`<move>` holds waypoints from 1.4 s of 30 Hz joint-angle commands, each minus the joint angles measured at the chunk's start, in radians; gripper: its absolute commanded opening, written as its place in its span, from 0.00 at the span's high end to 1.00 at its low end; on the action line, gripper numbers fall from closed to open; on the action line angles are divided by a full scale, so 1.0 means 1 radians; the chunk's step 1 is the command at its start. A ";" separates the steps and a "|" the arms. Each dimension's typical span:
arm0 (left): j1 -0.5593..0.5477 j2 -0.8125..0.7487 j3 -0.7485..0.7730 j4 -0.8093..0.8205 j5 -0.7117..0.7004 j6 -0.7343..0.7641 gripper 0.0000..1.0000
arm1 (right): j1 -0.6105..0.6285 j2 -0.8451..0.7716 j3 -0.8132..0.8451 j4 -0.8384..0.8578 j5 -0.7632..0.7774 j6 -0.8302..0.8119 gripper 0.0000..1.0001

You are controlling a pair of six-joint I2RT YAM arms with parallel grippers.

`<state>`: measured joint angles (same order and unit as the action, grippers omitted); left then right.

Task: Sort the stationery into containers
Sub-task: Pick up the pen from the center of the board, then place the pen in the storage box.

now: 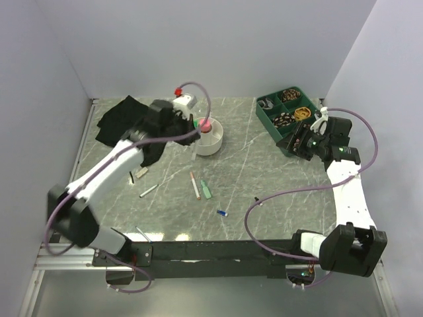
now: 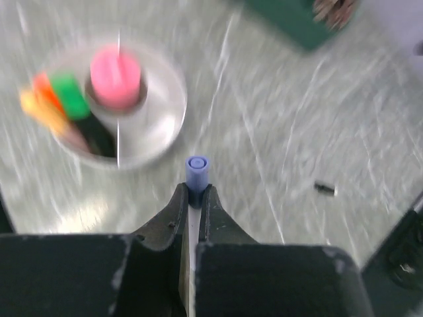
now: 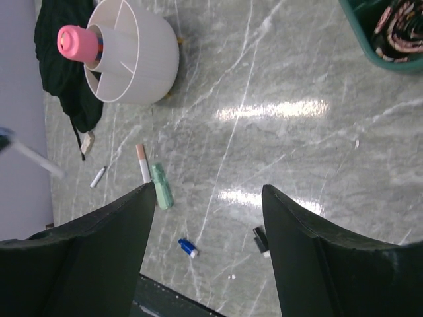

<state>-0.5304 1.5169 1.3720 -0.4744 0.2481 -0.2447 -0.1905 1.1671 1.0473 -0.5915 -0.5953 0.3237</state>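
Observation:
My left gripper (image 2: 195, 191) is shut on a thin white pen with a blue cap (image 2: 196, 172), held just beside the round white bowl (image 2: 168, 122). That divided bowl (image 1: 215, 141) holds a pink-capped bottle (image 2: 115, 76) and orange and green highlighters (image 2: 65, 97). My right gripper (image 3: 208, 191) hangs open and empty near the green tray, well above the table. On the table lie an orange-tipped pen (image 3: 142, 162), a green highlighter (image 3: 162, 186), a small blue piece (image 3: 188, 247), a black piece (image 3: 261, 240) and a grey pen (image 3: 98, 176). The black bag (image 1: 119, 119) lies behind the left arm.
A green compartment tray (image 1: 285, 113) with dark odds and ends stands at the back right, close to my right gripper (image 1: 295, 140). Another thin pen (image 1: 142, 232) lies near the front edge by the left base. Grey walls close off the left, back and right sides.

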 commanded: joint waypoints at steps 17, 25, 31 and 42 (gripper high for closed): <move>0.010 -0.001 -0.524 1.298 -0.087 0.268 0.99 | -0.009 -0.012 -0.012 0.047 0.054 -0.086 0.28; 0.010 0.080 -0.482 1.309 -0.095 0.205 0.99 | -0.009 -0.052 -0.044 0.030 0.072 -0.097 0.28; 0.012 0.152 -0.476 1.329 -0.116 0.188 0.99 | -0.010 -0.047 -0.036 0.022 0.074 -0.106 0.28; 0.012 0.092 -0.534 1.243 -0.239 0.145 0.53 | -0.012 -0.058 -0.073 0.029 0.066 -0.101 0.27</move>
<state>-0.5213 1.6764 0.8532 0.7784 0.0814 -0.0795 -0.1909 1.1408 0.9878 -0.5850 -0.5316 0.2298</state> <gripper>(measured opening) 0.377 0.728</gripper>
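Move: The left hand already grips the pen. The white round container lies about 12 cm ahead of it, 1 cm to its right and some 18 cm below. Inside, the pink-topped item stands about 13 cm ahead, 1 cm right; the green-capped marker about 12 cm ahead, 4 cm left. On the table, the salmon-tipped pen lies 7 cm back, 3 cm left. From the right hand, the container lies about 14 cm ahead and 28 cm left. Still pinching the pen, the left hand carries it some 8 cm forward to the near side of the white container, bobbing a few centimetres up and down twice before settling about 4 cm lower. Meanwhile the wrist tips the fingers up roughly 35 degrees, almost to level, and at the very end they open over a third, letting go of the pen. ##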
